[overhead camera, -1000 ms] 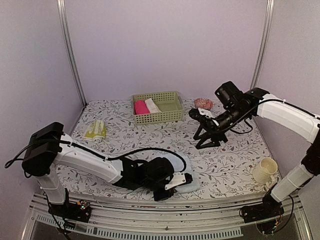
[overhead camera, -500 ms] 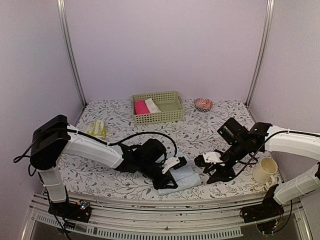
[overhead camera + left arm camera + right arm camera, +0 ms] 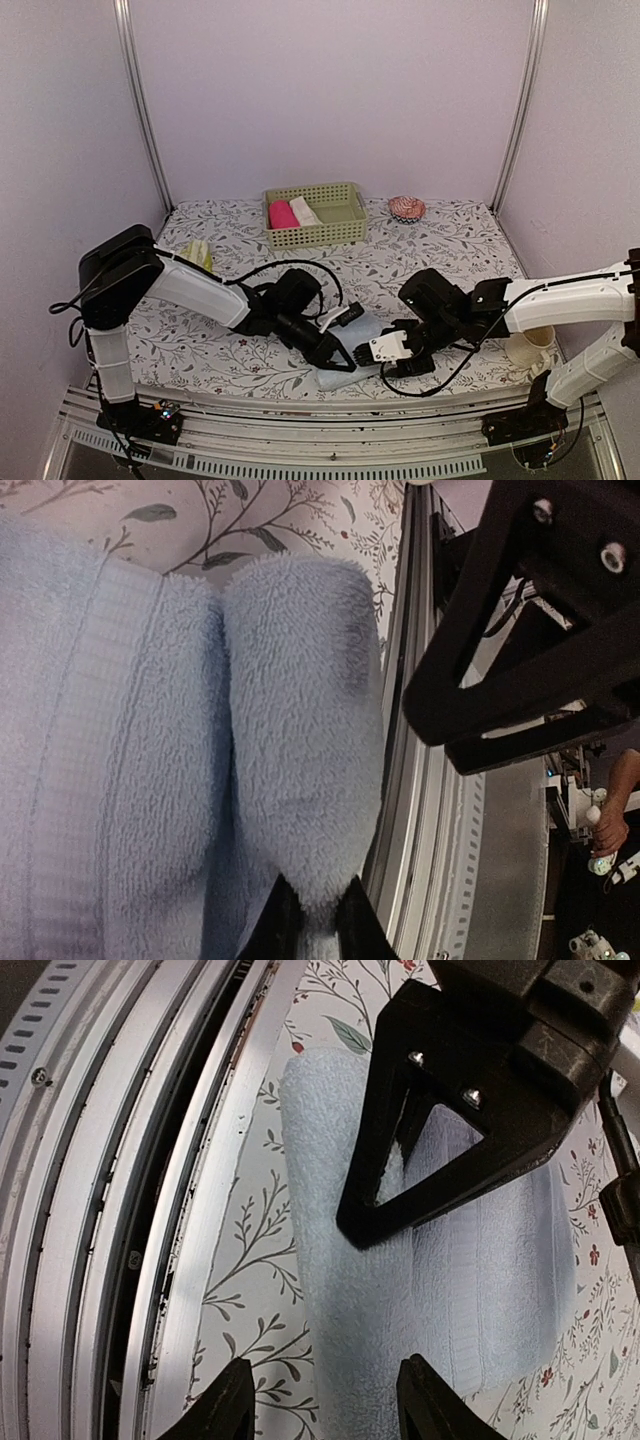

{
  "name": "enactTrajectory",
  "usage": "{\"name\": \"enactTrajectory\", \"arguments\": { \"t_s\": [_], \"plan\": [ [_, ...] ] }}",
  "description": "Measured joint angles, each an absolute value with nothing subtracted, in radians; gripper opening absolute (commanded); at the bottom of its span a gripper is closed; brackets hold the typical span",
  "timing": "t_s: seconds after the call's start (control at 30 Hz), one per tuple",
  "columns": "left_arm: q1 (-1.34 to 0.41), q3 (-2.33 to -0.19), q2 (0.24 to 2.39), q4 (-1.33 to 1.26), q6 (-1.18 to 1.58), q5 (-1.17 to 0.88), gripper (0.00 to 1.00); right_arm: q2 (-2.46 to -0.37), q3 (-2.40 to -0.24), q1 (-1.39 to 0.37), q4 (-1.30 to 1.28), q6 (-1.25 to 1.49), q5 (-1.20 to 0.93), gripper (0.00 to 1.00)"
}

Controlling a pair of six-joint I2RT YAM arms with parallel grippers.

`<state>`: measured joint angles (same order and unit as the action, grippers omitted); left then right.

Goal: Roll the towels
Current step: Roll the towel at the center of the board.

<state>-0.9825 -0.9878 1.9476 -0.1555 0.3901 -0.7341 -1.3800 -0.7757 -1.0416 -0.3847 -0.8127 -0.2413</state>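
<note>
The light blue towel (image 3: pixel 366 328) lies at the table's front edge, its near side rolled into a thick fold (image 3: pixel 300 730). My left gripper (image 3: pixel 345 358) is shut on that fold, pinching it (image 3: pixel 310 915) partway along between its black fingers. My right gripper (image 3: pixel 370 352) faces it from the right, open. Its fingertips (image 3: pixel 330 1400) straddle the rolled edge of the blue towel (image 3: pixel 480 1280), one over the tablecloth, one over the cloth. The yellow-green towel (image 3: pixel 197 252) lies at the back left, partly behind the left arm.
A green basket (image 3: pixel 345 232) at the back holds a pink roll and a cream-white roll. A red-and-white round object (image 3: pixel 407 207) sits at the back right. A cream cup (image 3: pixel 528 345) stands front right behind the right arm. The metal front rail (image 3: pixel 100 1210) runs close to the towel.
The right arm swung from the back right down to the front and now sits at the blue towel. The left gripper barely shifted, keeping hold of the towel's fold.
</note>
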Motion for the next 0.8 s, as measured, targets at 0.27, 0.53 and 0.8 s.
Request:
{"name": "enactTrajectory", "arguments": {
  "t_s": [0.27, 0.53, 0.8],
  "plan": [
    [-0.981, -1.047, 1.999, -0.110, 0.370, -0.759, 0.04, -1.514, -0.785, -1.047, -0.306, -0.830, -0.215, 0.35],
    [-0.980, -1.013, 1.940, -0.071, 0.341, -0.699, 0.23, -1.589, -0.881, -1.032, -0.374, -0.826, -0.302, 0.10],
    [-1.010, -0.764, 1.523, -0.149, 0.311, -0.369, 0.33, -1.764, -1.054, -0.941, -0.590, -0.828, -0.572, 0.08]
  ]
}}
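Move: My left hand is already shut on the towel's rolled near edge, with that roll's middle about level with its fingers. My open right hand hangs over the same roll: the right-hand stretch its fingers will take lies about 4 cm below, 2 cm to its left and 1 cm forward. From the right hand, the roll's middle is some 8 cm left, and the flat folded part is centred about 8 cm left and 9 cm ahead, both some 4 to 5 cm down. I lower my right hand about 3 cm onto the right part of the roll, edging left, and shut its fingers to pinch the towelling, then swing the fingertips some 25 degrees back towards my base. My left hand keeps its pinch until the right has nearly closed, then opens and comes free, rising about 7 cm and pulling 5 cm left, slightly forward. ##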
